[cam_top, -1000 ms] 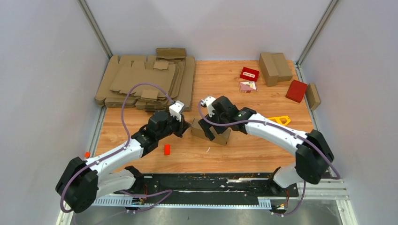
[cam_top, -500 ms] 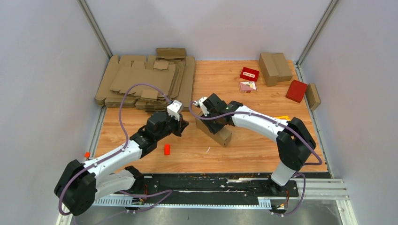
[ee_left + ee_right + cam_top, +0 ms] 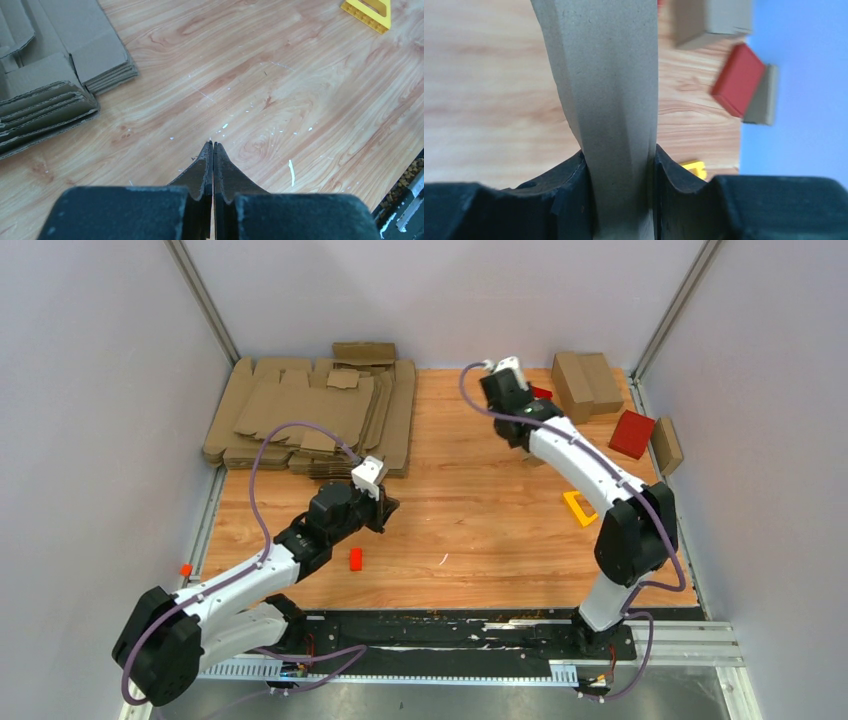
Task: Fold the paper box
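The paper box, a folded brown cardboard piece, stands upright between the fingers of my right gripper, which is shut on it. In the top view the right gripper is stretched out to the back right of the table, and the arm hides most of the box. My left gripper is shut with nothing in it. It hovers over bare wood left of centre, where the top view shows the left gripper.
A stack of flat cardboard blanks lies at the back left. Folded brown boxes, a red box and another brown box sit at the back right. A yellow triangular frame and a small red piece lie on the wood.
My right gripper closed on the paper box at the table's middle and swung it away to the back right. The yellow frame now shows more, but is still partly hidden by the right arm. The left arm barely moved.
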You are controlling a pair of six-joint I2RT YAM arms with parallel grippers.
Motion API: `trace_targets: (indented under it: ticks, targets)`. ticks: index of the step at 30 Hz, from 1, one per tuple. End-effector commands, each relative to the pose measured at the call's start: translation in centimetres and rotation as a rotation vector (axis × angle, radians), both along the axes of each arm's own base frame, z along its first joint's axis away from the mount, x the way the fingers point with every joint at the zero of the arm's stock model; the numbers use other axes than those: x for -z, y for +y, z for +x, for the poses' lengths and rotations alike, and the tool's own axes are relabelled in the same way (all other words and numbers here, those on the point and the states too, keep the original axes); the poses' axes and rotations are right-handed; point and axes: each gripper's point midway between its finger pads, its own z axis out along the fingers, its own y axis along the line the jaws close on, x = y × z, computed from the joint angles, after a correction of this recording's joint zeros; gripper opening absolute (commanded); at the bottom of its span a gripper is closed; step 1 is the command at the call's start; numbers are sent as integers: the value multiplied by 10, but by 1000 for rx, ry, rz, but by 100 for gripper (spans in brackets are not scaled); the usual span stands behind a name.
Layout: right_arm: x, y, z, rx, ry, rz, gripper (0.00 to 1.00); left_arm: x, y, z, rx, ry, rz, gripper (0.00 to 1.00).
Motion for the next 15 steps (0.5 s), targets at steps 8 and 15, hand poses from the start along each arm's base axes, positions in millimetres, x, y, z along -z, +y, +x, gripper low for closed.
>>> trace_targets:
  ticks: [8, 15]
  targets:
    - [-71, -170, 107, 402, -293, 84, 26, -9, -4, 6, -11, -23, -43, 0]
    - [-65, -216, 171, 445, -320, -20, 30, -6, -11, 6, 13, 1, -47, 0]
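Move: The right hand already grips the folded paper box. The pair of brown boxes it is carried towards lies some 22 cm ahead, 20 cm to its right and 16 cm below. The labelled red box stands about 19 cm ahead and 3 cm right, the pink box about 13 cm ahead and 1 cm right, the plain red box roughly 10 cm ahead and 30 cm right. From the left hand, the brown boxes are some 35 cm ahead and 55 cm right. Swing the right gripper fast to the right, about 20 cm, and forward some 13 cm, towards the brown boxes in the far right corner. Let the rightward sweep come first, then ease it into reaching forward and rising about 5 cm. Turn the hand clockwise some 25 degrees, tip the fingers up a little, and keep the paper box pinched. ##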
